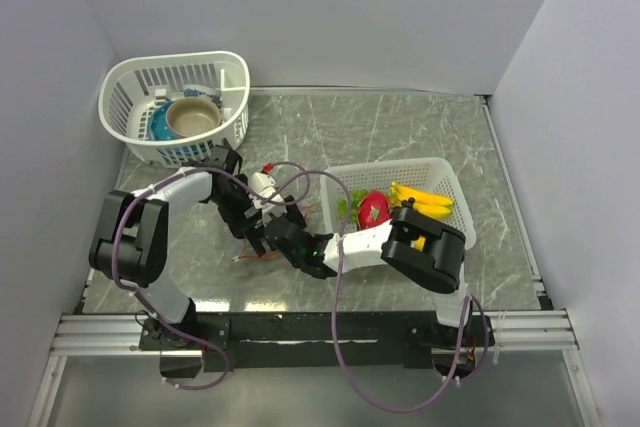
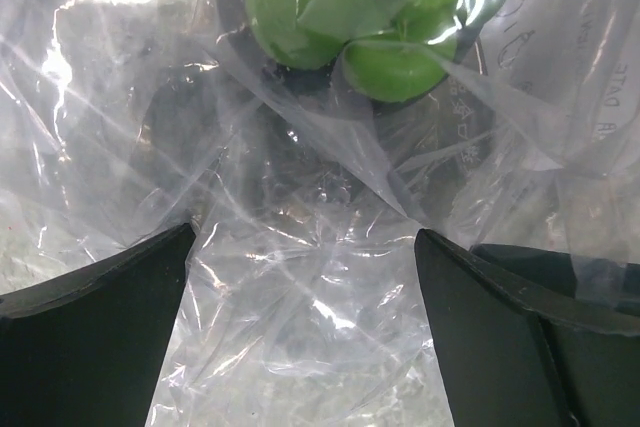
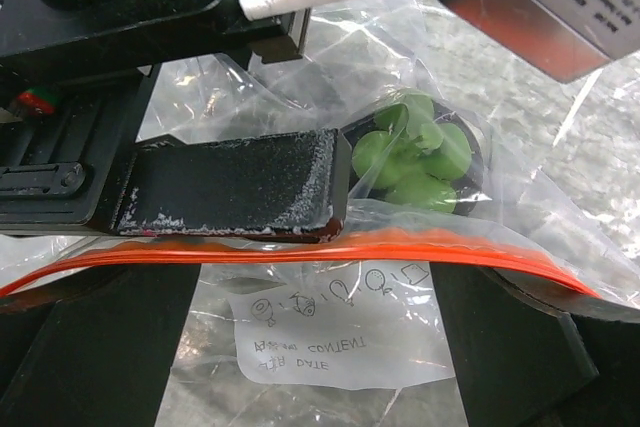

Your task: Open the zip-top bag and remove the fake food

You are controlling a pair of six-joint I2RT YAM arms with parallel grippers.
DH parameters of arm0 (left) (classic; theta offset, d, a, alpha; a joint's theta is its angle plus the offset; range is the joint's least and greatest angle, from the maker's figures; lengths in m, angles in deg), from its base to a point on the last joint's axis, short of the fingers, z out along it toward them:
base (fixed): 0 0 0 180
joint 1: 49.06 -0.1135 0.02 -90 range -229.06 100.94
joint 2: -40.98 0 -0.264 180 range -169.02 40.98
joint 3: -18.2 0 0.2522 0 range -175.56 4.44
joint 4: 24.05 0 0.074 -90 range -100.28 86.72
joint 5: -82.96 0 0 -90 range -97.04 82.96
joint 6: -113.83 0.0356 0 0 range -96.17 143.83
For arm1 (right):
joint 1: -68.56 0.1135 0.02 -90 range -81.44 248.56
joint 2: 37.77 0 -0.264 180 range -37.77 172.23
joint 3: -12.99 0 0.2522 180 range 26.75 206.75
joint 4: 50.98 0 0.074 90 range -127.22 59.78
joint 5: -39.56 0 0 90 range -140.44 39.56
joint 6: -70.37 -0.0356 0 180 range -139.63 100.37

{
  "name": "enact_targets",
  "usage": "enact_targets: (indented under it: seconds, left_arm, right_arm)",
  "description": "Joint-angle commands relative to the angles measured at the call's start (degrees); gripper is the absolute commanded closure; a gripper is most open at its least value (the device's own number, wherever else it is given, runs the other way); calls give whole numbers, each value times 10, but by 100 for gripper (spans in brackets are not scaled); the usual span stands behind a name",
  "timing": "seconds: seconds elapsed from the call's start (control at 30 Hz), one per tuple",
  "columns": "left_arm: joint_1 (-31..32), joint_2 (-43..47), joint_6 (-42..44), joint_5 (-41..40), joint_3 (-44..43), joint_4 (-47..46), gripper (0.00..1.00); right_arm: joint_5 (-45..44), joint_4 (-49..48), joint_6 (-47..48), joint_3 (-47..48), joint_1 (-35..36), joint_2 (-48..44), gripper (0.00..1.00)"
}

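The zip-top bag (image 3: 330,332) lies crumpled on the table between both arms, its orange-red zip strip (image 3: 300,249) running across the right wrist view above a white label. A bright green bumpy cluster (image 3: 415,152) of fake food sits inside it, also seen through the plastic (image 2: 370,17). My left gripper (image 2: 305,237) is open with clear plastic spread between its fingers; one of its fingers (image 3: 230,187) rests by the zip strip, next to the cluster. My right gripper (image 3: 315,297) is open, straddling the label side of the bag. In the top view the two grippers (image 1: 250,225) (image 1: 288,239) meet over the bag.
A white mesh basket (image 1: 445,172) right of the grippers holds a yellow banana bunch (image 1: 425,199) and a pink-red dragon fruit (image 1: 375,209). Another white basket (image 1: 130,82) at the back left holds a tan bowl (image 1: 192,117) and a blue item. Walls close in on three sides.
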Motion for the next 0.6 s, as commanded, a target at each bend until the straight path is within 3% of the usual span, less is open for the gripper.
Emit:
enact_targets:
  seconds: [0.0,0.27,0.57]
  left_arm:
    - [2,15,-2,3,12,92,1]
    - [-74,12,-154,-63,-78,7,1]
    - [-166,-77,-144,68,-97,52,1]
  right_arm:
    - [-25,-52,7,0,-27,-1,0]
    - [21,-30,-56,-59,-8,-35,0]
    - [10,-17,-88,-74,11,-39,0]
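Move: The eggplant, still in the clear bag, lies about 4 cm ahead of the right hand, 2 cm to its left and 5 cm below. The white tray's middle is some 29 cm to the right of that hand, 3 cm ahead and roughly 5 cm below. From the left hand the eggplant is about 4 cm ahead and 2 cm to the right, near its own height. Left hand swings 8 cm left and forward, away from the eggplant; open right hand sinks 4 cm, back and right. ##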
